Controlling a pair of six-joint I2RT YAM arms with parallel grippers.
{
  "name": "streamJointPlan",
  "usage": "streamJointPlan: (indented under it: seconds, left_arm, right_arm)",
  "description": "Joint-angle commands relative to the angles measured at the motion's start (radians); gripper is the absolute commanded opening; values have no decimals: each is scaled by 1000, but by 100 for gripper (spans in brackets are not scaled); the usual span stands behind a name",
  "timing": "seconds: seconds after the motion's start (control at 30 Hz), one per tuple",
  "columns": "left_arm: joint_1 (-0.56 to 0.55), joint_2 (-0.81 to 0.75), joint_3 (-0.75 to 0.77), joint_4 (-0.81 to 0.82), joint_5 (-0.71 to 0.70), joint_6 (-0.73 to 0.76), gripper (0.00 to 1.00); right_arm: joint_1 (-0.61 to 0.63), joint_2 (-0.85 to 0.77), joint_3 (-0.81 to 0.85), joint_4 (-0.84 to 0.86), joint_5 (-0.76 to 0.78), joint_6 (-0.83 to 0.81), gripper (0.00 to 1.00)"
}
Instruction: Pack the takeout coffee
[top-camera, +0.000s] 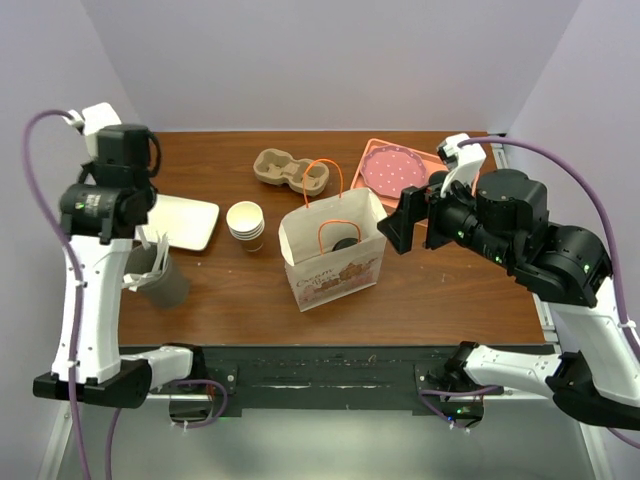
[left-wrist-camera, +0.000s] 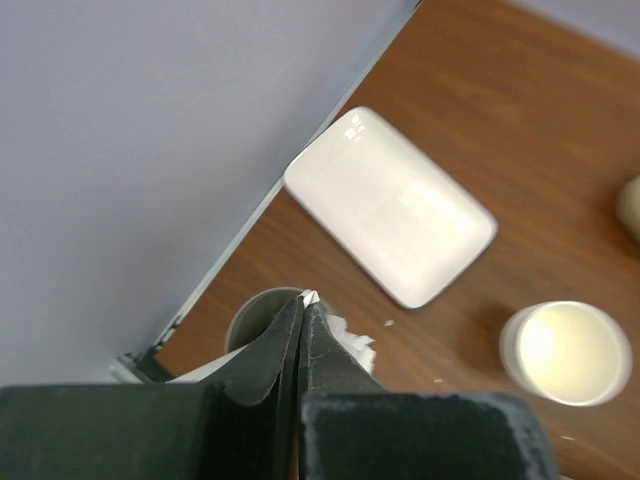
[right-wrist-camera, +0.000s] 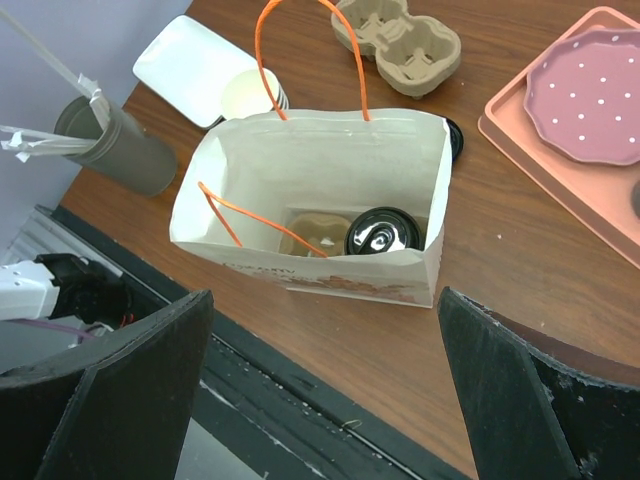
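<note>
The takeout coffee (right-wrist-camera: 382, 231) stands inside the white paper bag (right-wrist-camera: 300, 160), and only its glossy black lid (top-camera: 345, 243) shows. A brown pulp insert (right-wrist-camera: 318, 232) lies beside it on the bag's floor. My right gripper (right-wrist-camera: 325, 300) is wide open with nothing in it, hovering above the table's near edge in front of the bag; the top view has it (top-camera: 405, 222) just right of the bag (top-camera: 325, 275). My left gripper (left-wrist-camera: 304, 300) is shut over a grey holder cup (left-wrist-camera: 255, 315), pinching the white tip of what looks like a paper-wrapped straw (left-wrist-camera: 312, 298).
A white rectangular plate (top-camera: 180, 220) and a stack of lidless white cups (top-camera: 245, 222) sit left of the bag. A brown two-cup carrier (top-camera: 292, 170) lies behind it. A pink tray (top-camera: 375, 150) with a dotted plate (top-camera: 392, 172) stands at back right. Purple walls close three sides.
</note>
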Motion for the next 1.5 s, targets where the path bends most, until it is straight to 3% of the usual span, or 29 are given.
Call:
streamJointPlan:
  seconds: [0.0,0.03,0.17,0.4,0.57,0.73,1.07,1.37,1.47]
  left_arm:
    - [10,36,293,-84,117,29,0]
    - [10,46,391,-101,141,29,0]
    - [10,41,537,-117,326,11,0]
    - [10,-131,427,166,762,-43,0]
    - [10,-117,338,288,1096,-136,0]
    - [10,-108,223,449,1233,-206,0]
    - [7,-69,225,343,1361,-196,0]
    - [5,-152,-19,489,1519,-250,0]
    - [7,-139,-10,401,1484,-172,0]
  right_arm:
    - [0,-5,46,51,19,-32,98]
    - [0,-2,49,53,21,-35,98]
    - [0,6,69,65,44,-60,98]
    - [0,32,98,68,143,-89,99]
    - [0,37,109,59,148,-74,98]
    - [0,43,107,47,145,-57,98]
    - [2,52,104,45,156,-45,98]
    - [0,44,86,51,157,-35,98]
    - [0,47,86,53,159,-28,98]
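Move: The left hand already pinches a straw; the paper bag it is bound for lies about 42 cm to its right, level with it fore and aft, its middle some 25 cm lower. The stacked paper cups stand about 22 cm right and 10 cm ahead, 30 cm below; the straw cup is roughly straight underneath. From the right hand the bag is about 6 cm ahead, 17 cm left and 32 cm down. Pinching the straw, the left hand rises, swings some 23 cm right towards the bag, turning clockwise, then sinks. ##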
